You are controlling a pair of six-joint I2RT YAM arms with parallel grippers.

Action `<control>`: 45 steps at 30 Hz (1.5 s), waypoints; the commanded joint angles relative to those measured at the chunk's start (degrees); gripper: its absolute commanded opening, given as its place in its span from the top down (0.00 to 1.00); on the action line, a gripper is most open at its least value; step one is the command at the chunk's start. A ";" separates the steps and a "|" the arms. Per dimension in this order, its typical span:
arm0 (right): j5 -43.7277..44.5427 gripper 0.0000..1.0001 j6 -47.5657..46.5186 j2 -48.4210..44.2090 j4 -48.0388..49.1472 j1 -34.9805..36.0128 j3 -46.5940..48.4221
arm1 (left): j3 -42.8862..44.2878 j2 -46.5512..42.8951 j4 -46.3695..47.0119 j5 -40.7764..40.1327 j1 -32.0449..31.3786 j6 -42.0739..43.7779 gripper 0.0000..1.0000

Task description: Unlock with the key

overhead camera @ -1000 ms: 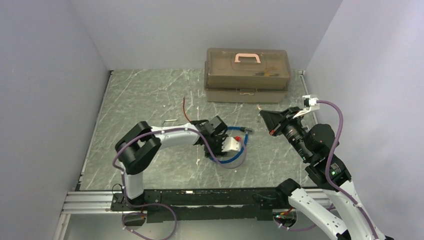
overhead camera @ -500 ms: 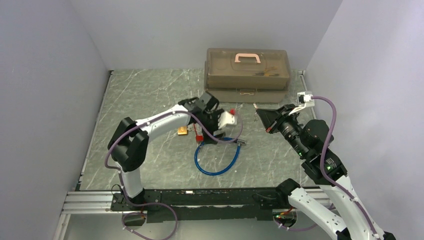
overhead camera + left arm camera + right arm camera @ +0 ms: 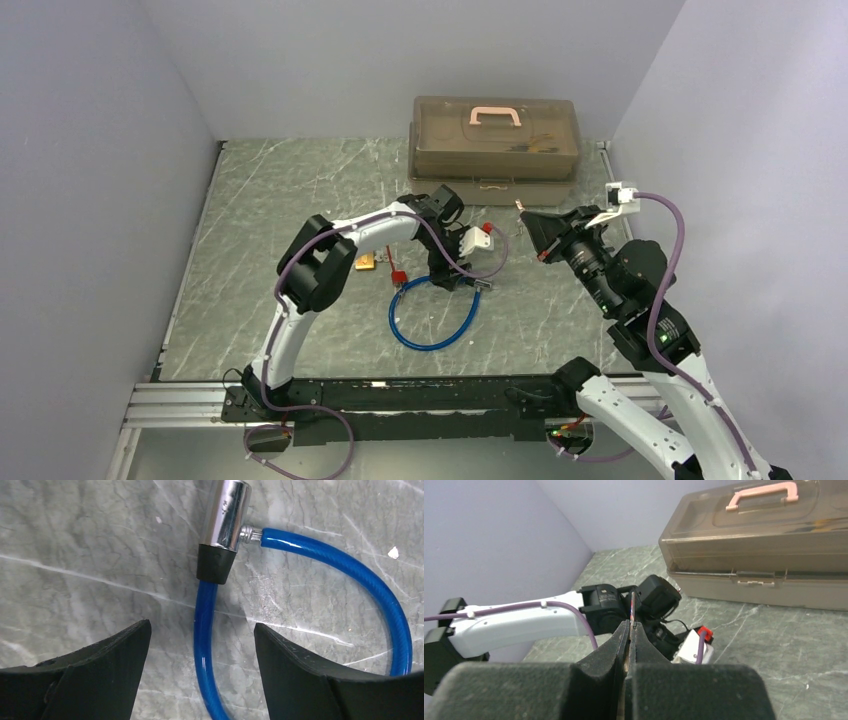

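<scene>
A blue cable lock (image 3: pixel 432 322) lies in a loop on the marble table. Its chrome barrel (image 3: pixel 227 515) with a black collar shows at the top of the left wrist view. My left gripper (image 3: pixel 201 630) hovers open just above the cable (image 3: pixel 350 575), a finger on each side of the blue strand and touching nothing. From above, the left gripper (image 3: pixel 450 278) sits at the loop's far edge, beside the barrel (image 3: pixel 483 285). My right gripper (image 3: pixel 630 625) is raised to the right and shut on the thin key (image 3: pixel 632 605), whose blade sticks out past the fingertips toward the left arm.
A brown translucent toolbox (image 3: pixel 494 150) with a pink handle stands against the back wall. A small brass padlock (image 3: pixel 365 263) and a red piece (image 3: pixel 397 276) lie left of the cable. Grey walls close in both sides.
My left gripper has let go of the cable and opened. It swung toward the back, then came down over the strand by the barrel. The cable now lies farther left. The right gripper barely shifted.
</scene>
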 commanded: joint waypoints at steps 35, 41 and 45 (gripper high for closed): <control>4.02 1.00 -4.82 -0.34 -2.74 -0.09 10.56 | 4.06 -27.76 -15.87 -4.56 -5.83 14.01 1.00; -2.97 1.00 -5.90 3.69 -3.39 -0.04 14.98 | -0.40 -44.18 -21.41 -7.39 -5.83 18.66 1.00; -15.30 1.00 -7.36 8.81 -5.20 -0.09 19.11 | -5.06 -56.69 -21.81 -9.20 -5.83 19.42 1.00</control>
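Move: The left hand hovers open near the cable lock: the stretch of blue cable beside its black collar lies about 3 cm back, 3 cm right and 2 cm below, the silver barrel some 7 cm right and 3 cm back. The red key tag is roughly 10 cm left and 2 cm back, the padlock 16 cm left and 2 cm ahead. From the shut right hand, holding a key, that cable stretch lies about 4 cm ahead, 6 cm left and 36 cm below. Left hand eases 5 cm back-right, pinches the cable and lifts some 30 cm, swinging left; key hand rises. ##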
